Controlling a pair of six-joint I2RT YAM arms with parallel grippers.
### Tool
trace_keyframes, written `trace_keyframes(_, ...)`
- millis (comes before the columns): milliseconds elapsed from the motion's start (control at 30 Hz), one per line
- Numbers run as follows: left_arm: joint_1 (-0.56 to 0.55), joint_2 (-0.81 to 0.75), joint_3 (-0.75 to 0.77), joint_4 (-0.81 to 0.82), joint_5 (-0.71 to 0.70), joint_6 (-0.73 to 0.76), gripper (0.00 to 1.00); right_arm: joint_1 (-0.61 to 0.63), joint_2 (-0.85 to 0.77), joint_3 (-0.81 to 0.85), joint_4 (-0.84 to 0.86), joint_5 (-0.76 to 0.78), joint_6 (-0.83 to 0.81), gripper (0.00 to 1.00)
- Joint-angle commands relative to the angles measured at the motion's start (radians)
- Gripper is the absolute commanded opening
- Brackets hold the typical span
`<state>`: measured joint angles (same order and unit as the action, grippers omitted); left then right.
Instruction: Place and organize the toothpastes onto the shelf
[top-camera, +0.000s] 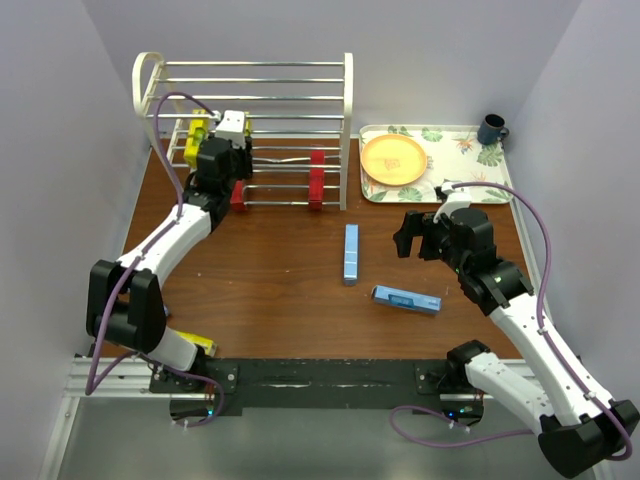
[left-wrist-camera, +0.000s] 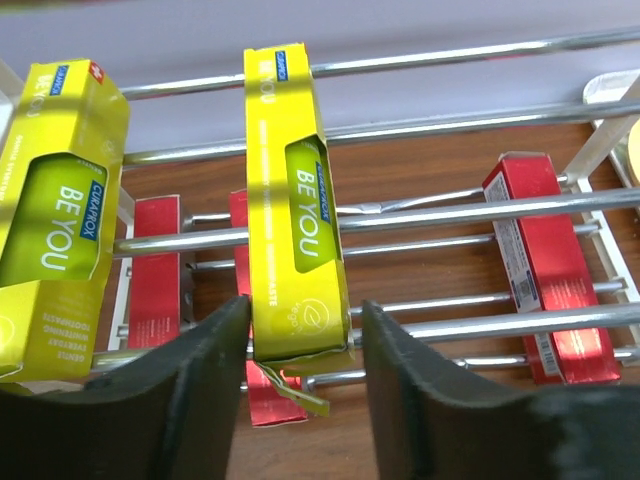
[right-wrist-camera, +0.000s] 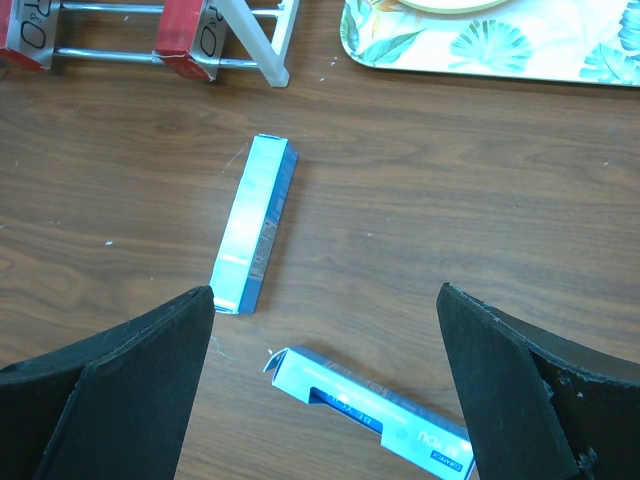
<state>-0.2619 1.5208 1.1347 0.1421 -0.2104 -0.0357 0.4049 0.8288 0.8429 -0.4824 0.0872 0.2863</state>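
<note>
The shelf (top-camera: 300, 72) is a white wire rack at the back left. My left gripper (left-wrist-camera: 305, 305) is open at its middle tier. Its fingers straddle the near end of a yellow toothpaste (left-wrist-camera: 295, 200) that rests on the bars, with a gap at the right finger. A second yellow one (left-wrist-camera: 60, 220) lies to its left. Red toothpastes (left-wrist-camera: 155, 270) (left-wrist-camera: 548, 270) lie on the tier below. Two light blue toothpastes (top-camera: 351, 252) (top-camera: 407, 299) lie on the table. My right gripper (right-wrist-camera: 325, 290) hovers wide open above them, holding nothing.
A floral tray (top-camera: 455, 145) at the back right carries an orange plate (top-camera: 393, 160), and a dark mug (top-camera: 491, 129) stands at its corner. Another yellow carton (top-camera: 200, 345) lies by my left arm's base. Walls close in on three sides.
</note>
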Motion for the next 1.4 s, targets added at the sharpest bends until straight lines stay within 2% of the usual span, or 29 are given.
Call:
trace_keyframes(0,0.006,-0.040,0.008,-0.016,0.023,-0.001,0.64,0.000,-0.008,0.015,0.015,0.000,-0.018,0.98)
trace_keyframes(267,0.006,-0.103,0.036,-0.059,-0.001,-0.033,0.84,0.000,0.000,0.019,0.019,-0.007,-0.024,0.98)
trace_keyframes(433,0.006,-0.198,0.040,-0.133,-0.041,-0.090,0.99,-0.001,-0.003,0.024,0.016,-0.009,-0.026,0.98)
trace_keyframes(667,0.006,-0.341,0.088,-0.349,-0.110,-0.171,1.00,0.000,-0.005,0.022,0.021,-0.023,-0.027,0.98)
trace_keyframes(1000,0.023,-0.422,0.111,-0.600,-0.222,-0.276,1.00,0.000,-0.011,0.025,0.013,-0.056,-0.021,0.98)
trace_keyframes(1100,0.033,-0.453,0.067,-0.708,-0.306,-0.406,1.00,0.000,-0.005,0.021,0.015,-0.063,-0.018,0.98)
trace_keyframes(1167,0.035,-0.496,0.024,-0.778,-0.398,-0.582,1.00,0.000,-0.002,0.019,0.016,-0.067,-0.015,0.98)
trace_keyframes(1233,0.035,-0.537,-0.071,-0.854,-0.434,-0.746,1.00,0.000,0.000,0.016,0.021,-0.070,-0.012,0.98)
trace_keyframes(1367,0.036,-0.628,-0.209,-0.987,-0.501,-0.961,1.00,0.000,0.010,0.005,0.034,-0.083,-0.004,0.98)
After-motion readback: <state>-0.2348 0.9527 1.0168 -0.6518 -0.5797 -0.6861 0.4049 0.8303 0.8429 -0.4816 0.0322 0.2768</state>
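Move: The left hand's half-open fingers still flank the near end of the second yellow toothpaste on the upper tier; its middle is about 7 cm straight ahead, level with the hand. The first yellow one lies 9 cm left of it, a red one some 16 cm directly below the hand. The blue toothpaste waits on the table, roughly 30 cm back, 17 left, 22 down, with a yellow one 7 cm behind it and 6 to its right. From the right hand the blue is about 62 cm left, 9 back, 20 down. The left fingers spread from half to fully open, coming free of the second yellow toothpaste's near end while the hand backs off the shelf and climbs about 10 cm clear of its bars. Still drawing back, the hand then swings left and drops to about its starting height, some 18 cm back in all, turning roughly 35 degrees counter-clockwise with its left side tipping down, open and headed towards the blue toothpaste by the left arm's base. ##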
